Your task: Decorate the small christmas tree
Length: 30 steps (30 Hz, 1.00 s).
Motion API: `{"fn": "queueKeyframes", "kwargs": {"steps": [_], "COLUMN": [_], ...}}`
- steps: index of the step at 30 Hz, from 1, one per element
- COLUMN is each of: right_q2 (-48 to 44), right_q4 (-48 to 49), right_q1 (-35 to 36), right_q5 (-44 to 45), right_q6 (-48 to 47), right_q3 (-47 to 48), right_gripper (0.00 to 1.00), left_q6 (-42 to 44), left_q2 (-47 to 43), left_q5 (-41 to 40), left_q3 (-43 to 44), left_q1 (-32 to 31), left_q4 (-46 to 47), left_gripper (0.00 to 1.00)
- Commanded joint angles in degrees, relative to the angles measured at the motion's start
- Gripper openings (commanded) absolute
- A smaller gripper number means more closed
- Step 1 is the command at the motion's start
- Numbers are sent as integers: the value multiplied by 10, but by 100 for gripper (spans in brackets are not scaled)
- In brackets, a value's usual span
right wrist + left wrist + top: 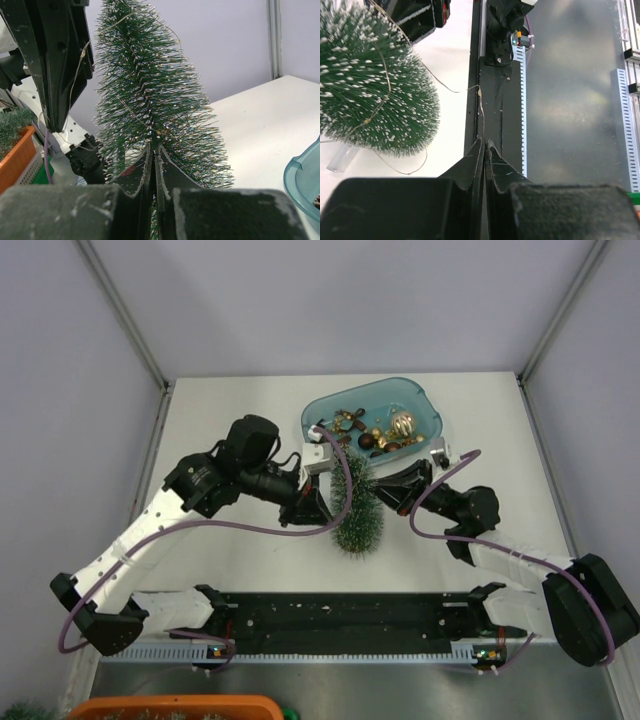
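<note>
The small christmas tree (358,508) stands mid-table, dark green with frosted tips, and a thin light wire (481,107) is looped round its bristles. My right gripper (385,488) reaches into it from the right. In the right wrist view that gripper (154,146) is shut on the tree's (150,90) central stem. My left gripper (308,512) sits just left of the tree. In the left wrist view the jaws of this gripper (484,141) are pressed together, with the wire running out of their tips toward the tree (365,85).
Behind the tree stands a translucent blue tray (420,392) holding several gold and brown ornaments. A black rail (340,615) runs along the near edge between the arm bases. An orange basket (170,706) sits below the table's front left.
</note>
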Motion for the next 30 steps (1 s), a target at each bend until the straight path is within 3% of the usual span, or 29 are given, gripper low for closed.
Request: {"fn": "queueKeyframes", "kwargs": {"steps": [1, 7, 12, 16, 26, 30], "right_q2": [-12, -10, -12, -14, -12, -15], "right_q4": [129, 128, 129, 128, 131, 131], "right_q1": [-5, -5, -5, -5, -5, -5], "right_q5": [-3, -1, -1, -2, -8, -9], "right_q6": [-8, -9, -8, -9, -5, -5], "right_q3": [8, 6, 4, 2, 3, 3], "right_gripper": [0, 0, 0, 0, 0, 0], "left_q6": [10, 4, 21, 29, 18, 1], "left_q2": [-18, -18, -33, -56, -78, -79], "left_q5": [13, 20, 8, -51, -95, -166], "left_q3": [-14, -9, -12, -20, -18, -30], "left_q1": [-5, -5, -3, 16, 50, 52], "left_q4": [9, 12, -2, 8, 33, 71], "left_gripper": [6, 8, 27, 39, 41, 40]}}
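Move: Back and to the left of the small christmas tree, the left hand already pinches the thin light string; the tree's middle lies about 9 cm ahead, 6 cm to the right and 5 cm below. A clear tube lies on the table roughly 21 cm straight ahead of that hand, some 19 cm down. From the right hand, shut at the tree's other side, the tree's middle is about 4 cm left, level fore and aft, and 3 cm lower. Letting go of the light string is the heart of it: the left hand sinks about 1 cm, holds nearly still, then opens its fingers to something under half. While they spread it draws off about 3 cm to the left and 3 cm forward, rising a little and swinging some 10 degrees counter-clockwise. The right hand keeps still, fingers shut against the tree. ##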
